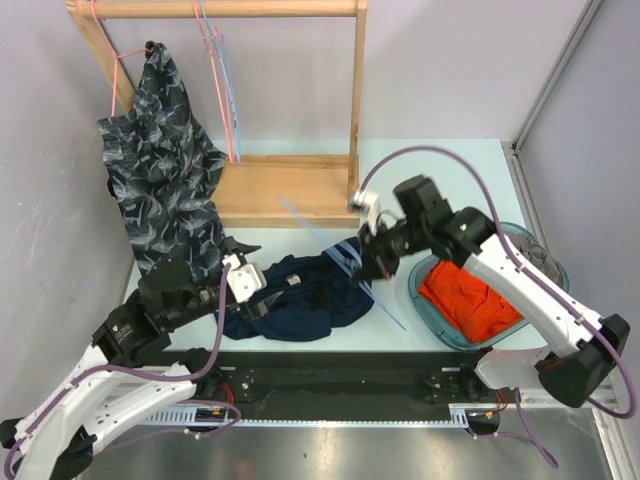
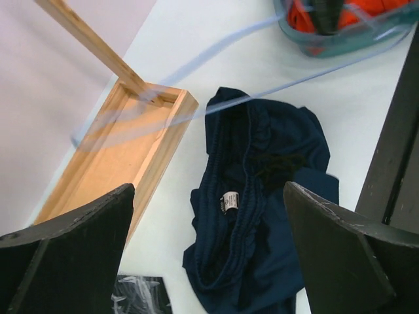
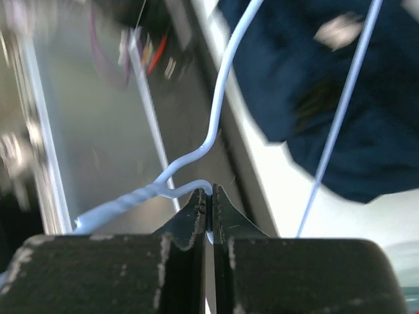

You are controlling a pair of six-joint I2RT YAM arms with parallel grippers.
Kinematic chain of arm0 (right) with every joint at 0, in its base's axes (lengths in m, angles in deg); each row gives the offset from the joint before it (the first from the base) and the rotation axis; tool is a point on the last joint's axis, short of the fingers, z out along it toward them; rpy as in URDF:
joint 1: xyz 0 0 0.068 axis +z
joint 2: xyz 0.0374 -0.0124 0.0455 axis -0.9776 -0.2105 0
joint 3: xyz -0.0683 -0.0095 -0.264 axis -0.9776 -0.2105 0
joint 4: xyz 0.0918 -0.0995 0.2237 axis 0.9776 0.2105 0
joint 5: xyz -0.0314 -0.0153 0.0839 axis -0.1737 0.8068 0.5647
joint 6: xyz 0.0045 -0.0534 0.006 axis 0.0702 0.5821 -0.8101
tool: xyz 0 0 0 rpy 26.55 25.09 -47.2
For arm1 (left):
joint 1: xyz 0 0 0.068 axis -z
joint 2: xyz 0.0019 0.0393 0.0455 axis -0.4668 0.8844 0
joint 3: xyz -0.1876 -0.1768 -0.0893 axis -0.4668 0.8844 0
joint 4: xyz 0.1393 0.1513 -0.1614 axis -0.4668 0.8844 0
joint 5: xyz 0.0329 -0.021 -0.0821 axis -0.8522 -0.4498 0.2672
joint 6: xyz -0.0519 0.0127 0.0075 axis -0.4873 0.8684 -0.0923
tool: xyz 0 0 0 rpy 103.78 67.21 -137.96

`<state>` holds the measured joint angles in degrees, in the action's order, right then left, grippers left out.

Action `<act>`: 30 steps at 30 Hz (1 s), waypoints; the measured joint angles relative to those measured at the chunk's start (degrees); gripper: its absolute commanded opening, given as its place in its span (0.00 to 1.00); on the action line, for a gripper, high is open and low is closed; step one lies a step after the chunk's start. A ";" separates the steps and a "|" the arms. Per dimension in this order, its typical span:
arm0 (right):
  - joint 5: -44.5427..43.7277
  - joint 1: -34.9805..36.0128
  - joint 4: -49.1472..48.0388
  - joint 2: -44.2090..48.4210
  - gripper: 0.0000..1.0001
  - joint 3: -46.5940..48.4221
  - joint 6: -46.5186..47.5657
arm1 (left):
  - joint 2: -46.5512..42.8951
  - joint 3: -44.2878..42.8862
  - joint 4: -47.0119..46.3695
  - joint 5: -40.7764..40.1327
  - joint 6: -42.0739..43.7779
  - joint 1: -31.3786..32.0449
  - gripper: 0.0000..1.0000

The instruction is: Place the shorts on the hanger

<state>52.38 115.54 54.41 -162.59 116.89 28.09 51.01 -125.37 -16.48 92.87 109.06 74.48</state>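
The navy shorts [image 1: 300,295] lie crumpled on the table near its front edge, waistband and white label up [image 2: 262,196]. My left gripper [image 1: 257,281] hovers over their left end, open wide, with nothing between its fingers [image 2: 208,190]. The thin light-blue hanger [image 1: 388,308] slants above the right side of the shorts. My right gripper [image 1: 371,263] is shut on the hanger's wire [image 3: 222,85] just below the twisted neck [image 3: 211,190]. In the right wrist view the shorts [image 3: 340,98] lie beneath the hanger's wires. The left wrist view shows the hanger [image 2: 314,75] only as blurred pale streaks.
A wooden rack [image 1: 280,185] stands at the back, with a dark leaf-print garment [image 1: 165,170] and pink hangers [image 1: 215,60] on its rail. At the right, a teal basket [image 1: 425,300] holds an orange garment [image 1: 470,300]. The black base rail runs along the near edge.
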 measured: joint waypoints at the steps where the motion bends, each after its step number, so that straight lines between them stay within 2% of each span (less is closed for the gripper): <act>1: -0.85 2.78 2.47 0.81 0.00 0.00 2.82 | -0.26 0.00 0.57 0.81 1.40 0.00 0.99; 6: -3.28 10.29 10.91 1.44 0.00 0.00 12.98 | -0.15 0.00 2.86 5.51 8.37 0.00 0.95; 12: -7.61 16.11 16.13 -1.42 0.00 1.40 20.63 | 1.46 0.81 4.26 11.28 14.91 0.00 0.76; 15: -8.85 18.51 17.46 -2.73 0.00 2.62 22.71 | 4.52 1.01 4.61 13.84 16.92 0.09 0.67; 20: -10.38 19.82 18.21 -4.39 0.00 5.49 23.41 | 9.79 1.01 4.92 16.46 18.18 1.07 0.63; 22: -10.56 19.89 18.25 -4.81 0.00 6.08 23.41 | 11.45 1.01 5.25 17.25 18.38 2.23 0.56; 23: -10.62 19.91 18.23 -5.11 0.00 6.36 23.39 | 12.00 1.01 5.49 17.40 18.43 3.17 0.53; 25: -10.78 20.00 18.25 -5.51 0.00 6.67 23.39 | 12.13 1.05 5.51 17.40 18.40 4.57 0.37; 26: -10.88 20.09 18.23 -5.66 0.00 6.82 23.37 | 12.09 1.07 5.49 17.42 18.27 5.31 0.27; 27: -11.10 20.11 18.27 -5.79 0.00 7.04 23.37 | 12.09 1.09 5.42 17.40 17.99 5.79 0.08; 28: -11.34 20.13 18.25 -5.92 0.00 7.28 23.26 | 12.20 1.09 5.33 17.18 17.73 6.03 0.01; 29: -11.89 20.15 18.12 -5.92 0.01 7.52 22.71 | 12.37 1.07 5.14 16.63 17.18 6.19 0.00; 30: -12.39 20.04 18.05 -5.92 0.07 7.61 22.14 | 12.59 1.07 5.05 16.37 16.33 6.21 0.00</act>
<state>39.99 135.58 72.46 -168.52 124.49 50.23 63.60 -124.30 -11.43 109.24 125.39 80.69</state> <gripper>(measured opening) 0.022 0.064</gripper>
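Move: My right hand already holds the blue hanger by its neck, about 16 cm to the right of my open left hand. The stretch of hanger arm my left hand will take lies about 7 cm ahead, 9 cm right and roughly level with it. The navy shorts lie on the table, 4 cm ahead, 7 cm right and 25 cm below my left hand; from my right hand they are 4 cm ahead, 9 cm left, 22 cm below. The basket is 8 cm ahead and 31 cm right of my right hand, equally low. Keeping my grip on the neck, I draw my right hand back about 8 cm and down a little, turning it counter-clockwise to swing the hanger's arm towards my left hand, then nearly hold still. I bring my left hand down, rightward and a little back, turning clockwise some 30 degrees, and close its wide-open fingers to pinch the hanger arm. ##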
